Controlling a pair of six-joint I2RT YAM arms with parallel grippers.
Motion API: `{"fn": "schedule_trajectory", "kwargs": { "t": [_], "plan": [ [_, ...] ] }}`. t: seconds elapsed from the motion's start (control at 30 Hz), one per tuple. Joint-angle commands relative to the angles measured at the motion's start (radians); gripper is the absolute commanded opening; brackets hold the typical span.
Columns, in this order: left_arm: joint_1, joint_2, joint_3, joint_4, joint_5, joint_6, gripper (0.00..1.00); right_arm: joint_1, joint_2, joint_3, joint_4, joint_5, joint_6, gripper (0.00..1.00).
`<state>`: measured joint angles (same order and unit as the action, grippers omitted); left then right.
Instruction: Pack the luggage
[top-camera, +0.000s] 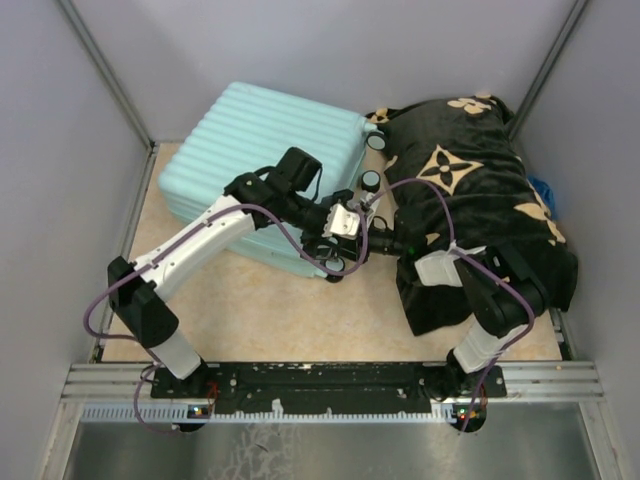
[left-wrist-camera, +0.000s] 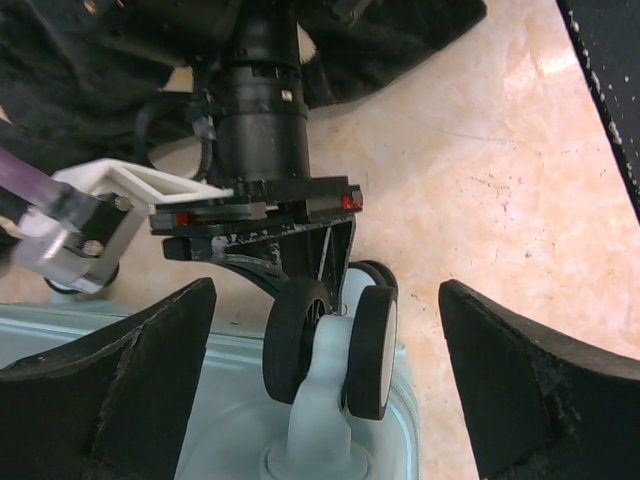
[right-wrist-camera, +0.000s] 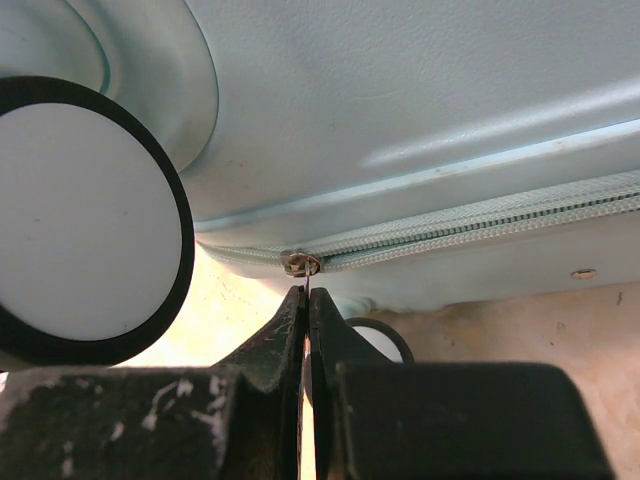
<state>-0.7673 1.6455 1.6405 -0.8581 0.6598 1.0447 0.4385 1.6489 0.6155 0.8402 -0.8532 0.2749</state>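
The luggage (top-camera: 260, 140) is a pale mint-blue ribbed suitcase lying closed at the back left. My left gripper (top-camera: 345, 232) (left-wrist-camera: 325, 290) hangs open at its near right corner. Its fingers (left-wrist-camera: 150, 350) stand on either side of a black wheel (left-wrist-camera: 335, 345) without touching it. My right gripper (top-camera: 368, 236) (right-wrist-camera: 305, 295) is shut on the small metal zipper pull (right-wrist-camera: 300, 264) of the luggage's zipper (right-wrist-camera: 480, 225), just beside a wheel (right-wrist-camera: 85, 225). The right gripper's black body (left-wrist-camera: 262, 120) shows in the left wrist view.
A black blanket with tan flower motifs (top-camera: 480, 210) (left-wrist-camera: 90, 70) lies bunched at the right, against the suitcase's wheeled side. Two more wheels (top-camera: 372, 180) stick out toward it. Grey walls close in the tan table (top-camera: 300, 320). The arms' base rail (top-camera: 330, 380) runs along the near edge.
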Motion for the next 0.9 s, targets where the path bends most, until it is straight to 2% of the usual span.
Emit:
{"fn": "schedule_trajectory", "kwargs": {
  "t": [0.0, 0.27, 0.47, 0.67, 0.87],
  "plan": [
    [-0.009, 0.037, 0.041, -0.102, -0.028, 0.066, 0.97, -0.009, -0.064, -0.004, 0.028, 0.088, -0.060, 0.00],
    [-0.016, 0.091, 0.058, -0.124, -0.118, 0.079, 0.84, -0.011, -0.118, -0.021, -0.020, 0.206, -0.159, 0.00],
    [-0.017, 0.072, 0.044, -0.167, -0.123, 0.117, 0.65, -0.033, -0.139, 0.000, -0.057, 0.306, -0.263, 0.00],
    [-0.017, 0.056, 0.033, -0.237, -0.150, 0.139, 0.48, -0.103, -0.099, 0.047, -0.062, 0.348, -0.303, 0.00],
    [-0.016, 0.052, 0.026, -0.327, -0.162, 0.178, 0.39, -0.127, -0.022, 0.145, -0.090, 0.384, -0.347, 0.00]
  ]
}}
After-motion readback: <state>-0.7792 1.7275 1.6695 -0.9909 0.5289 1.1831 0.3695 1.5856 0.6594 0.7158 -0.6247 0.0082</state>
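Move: The near upper wheel of the suitcase stands roughly 4 cm below the open left hand and about 1 cm ahead and 1 cm left of it; the near lower wheel is straight under that one, some 14 cm deeper. The right hand already pinches the zip slider, about 4 cm ahead, 3 cm left and 10 cm below the left hand. From the right hand the far lower wheel, farther along the zip side, lies about 17 cm ahead, 7 right and 9 below. Down by about 4 cm, tilting some 10 degrees, the left hand lowers its spread fingers around the near upper wheel, then closes them on its two sides to hold the suitcase. The shut right fingers keep the zip slider and, slowly at first and then faster, draw it forward and to the right along the seam for about 8 cm, towards the far wheels, the hand turning clockwise roughly 15 degrees. ##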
